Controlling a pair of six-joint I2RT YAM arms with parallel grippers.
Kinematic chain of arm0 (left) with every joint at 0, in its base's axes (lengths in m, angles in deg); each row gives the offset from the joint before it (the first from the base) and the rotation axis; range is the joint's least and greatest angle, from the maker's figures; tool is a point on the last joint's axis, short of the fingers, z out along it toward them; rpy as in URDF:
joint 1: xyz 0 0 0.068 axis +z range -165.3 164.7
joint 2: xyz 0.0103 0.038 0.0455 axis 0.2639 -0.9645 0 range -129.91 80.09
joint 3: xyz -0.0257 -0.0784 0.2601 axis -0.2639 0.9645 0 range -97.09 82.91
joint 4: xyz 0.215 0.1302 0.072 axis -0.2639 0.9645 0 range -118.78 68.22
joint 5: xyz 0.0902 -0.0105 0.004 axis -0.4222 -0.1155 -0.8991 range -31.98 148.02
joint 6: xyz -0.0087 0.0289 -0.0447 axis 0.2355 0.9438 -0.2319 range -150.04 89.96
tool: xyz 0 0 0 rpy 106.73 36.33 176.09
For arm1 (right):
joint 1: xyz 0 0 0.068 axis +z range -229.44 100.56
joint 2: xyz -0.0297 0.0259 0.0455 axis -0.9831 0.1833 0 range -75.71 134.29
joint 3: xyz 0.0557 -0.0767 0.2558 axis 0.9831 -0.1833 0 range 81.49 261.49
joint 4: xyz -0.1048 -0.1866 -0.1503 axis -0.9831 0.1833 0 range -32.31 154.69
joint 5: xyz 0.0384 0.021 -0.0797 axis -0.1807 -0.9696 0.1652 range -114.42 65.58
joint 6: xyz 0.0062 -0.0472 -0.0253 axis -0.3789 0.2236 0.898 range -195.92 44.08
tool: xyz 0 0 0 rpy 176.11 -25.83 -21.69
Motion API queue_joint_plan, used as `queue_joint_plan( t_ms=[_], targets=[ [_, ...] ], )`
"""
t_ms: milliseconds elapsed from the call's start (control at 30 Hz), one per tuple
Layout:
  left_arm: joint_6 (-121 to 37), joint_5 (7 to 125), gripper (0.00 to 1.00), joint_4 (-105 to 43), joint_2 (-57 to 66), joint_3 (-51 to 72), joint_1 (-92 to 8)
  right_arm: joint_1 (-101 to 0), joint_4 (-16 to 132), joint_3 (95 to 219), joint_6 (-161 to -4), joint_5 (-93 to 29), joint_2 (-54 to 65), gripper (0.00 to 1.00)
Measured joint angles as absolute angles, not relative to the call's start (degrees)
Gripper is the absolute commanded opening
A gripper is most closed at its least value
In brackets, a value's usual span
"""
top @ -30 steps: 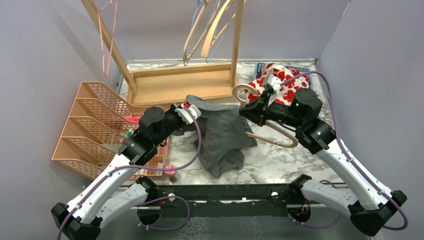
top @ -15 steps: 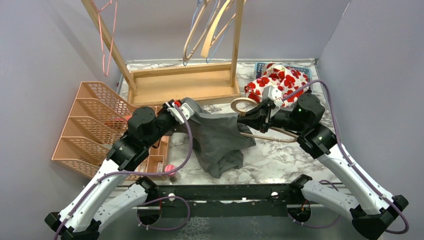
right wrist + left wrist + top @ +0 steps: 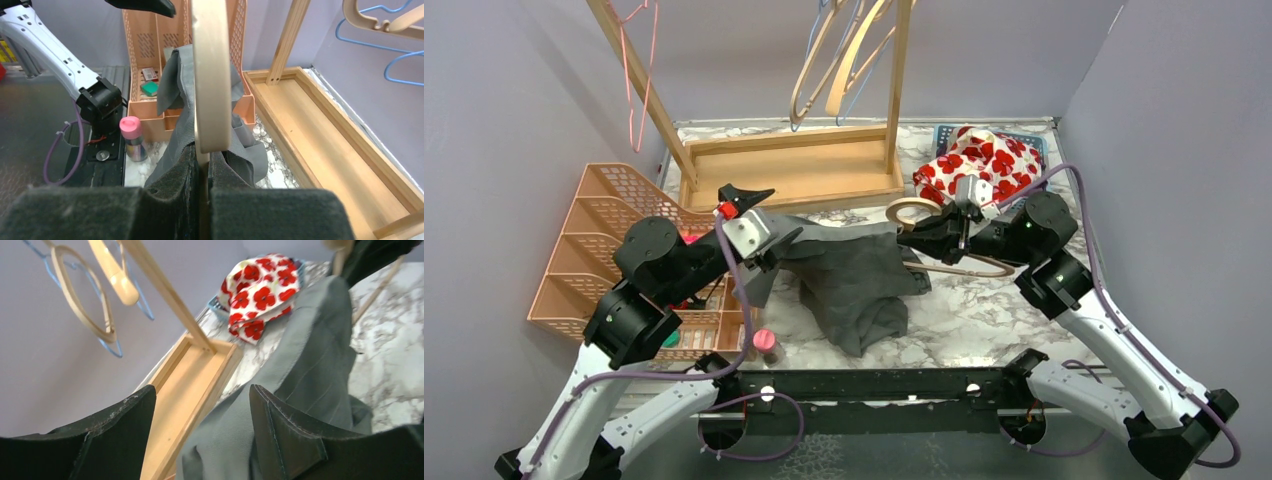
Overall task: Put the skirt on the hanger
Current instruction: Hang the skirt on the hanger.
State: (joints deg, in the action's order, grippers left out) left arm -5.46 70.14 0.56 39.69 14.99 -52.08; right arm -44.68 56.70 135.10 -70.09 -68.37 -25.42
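The grey skirt (image 3: 864,280) lies crumpled on the marble table, its upper edge stretched between the two grippers. My right gripper (image 3: 944,235) is shut on a wooden hanger (image 3: 912,210), whose lower part runs under the skirt's right edge. In the right wrist view the hanger (image 3: 211,75) stands between the pads, with the skirt (image 3: 180,100) draped against it. My left gripper (image 3: 769,215) is open at the skirt's left edge. In the left wrist view the skirt (image 3: 310,355) lies between and beyond the wide-open jaws of my left gripper (image 3: 200,410).
A wooden rack (image 3: 794,165) stands at the back with hangers (image 3: 834,60) on its rail and a pink hanger (image 3: 634,80) on its left post. An orange mesh organizer (image 3: 594,260) is at left, a pink-capped bottle (image 3: 766,345) near the front, a poppy-print cloth (image 3: 979,160) at back right.
My left arm has drawn back to the left and its jaws have opened. The skirt's left edge has been pulled out to the left. The right gripper with the hanger has shifted slightly.
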Motion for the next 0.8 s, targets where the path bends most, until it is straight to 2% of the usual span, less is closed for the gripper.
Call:
queue_joint_plan(
  t_ms=[233, 400, 667, 733, 800],
  targets=[
    [-8.13, 78.66, 0.71, 1.02, 39.32, 13.81, -52.08, -44.68, 56.39, 135.10, -70.49, -68.87, -24.46, 0.01],
    [-10.64, 84.96, 0.62, 1.24, 33.20, 13.62, -52.08, -44.68, 56.39, 135.12, -70.42, -69.83, -23.89, 0.01],
    [-10.01, 91.29, 0.20, 3.45, 25.65, 15.21, -52.08, -44.85, 57.46, 135.60, -69.72, -73.33, -21.27, 0.01],
    [-9.15, 93.20, 0.15, 4.23, 25.65, 15.23, -52.08, -44.96, 57.68, 135.86, -69.29, -74.55, -20.51, 0.01],
    [-8.04, 95.21, 0.15, 4.91, 25.74, 15.23, -52.08, -45.18, 57.90, 136.52, -68.67, -75.82, -19.78, 0.01]
  ],
)
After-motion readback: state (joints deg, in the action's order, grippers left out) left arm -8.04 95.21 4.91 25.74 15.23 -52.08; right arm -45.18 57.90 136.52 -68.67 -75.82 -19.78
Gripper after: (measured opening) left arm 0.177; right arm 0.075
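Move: From the left gripper, the stretch of skirt top edge to grip lies about 8 cm right, 2 cm back and 8 cm below. The hanger, where the right fingers still hold it, is some 22 cm right, 4 cm back and 5 cm down; the wooden tray is about 32 cm ahead, 2 cm left, far below. From the right gripper, that stretch of top edge is roughly 14 cm left, level fore and aft, 3 cm lower. Draw the open left gripper back about 2 cm, then sweep it right and down onto the skirt's top edge, some 8 cm each way, tipping the fingers down about 20 degrees and turning clockwise. Close on the cloth as you come down, pinching it between the fingertips. With the right, keep the grip on the hanger and ease it a couple of centimetres down and left. ##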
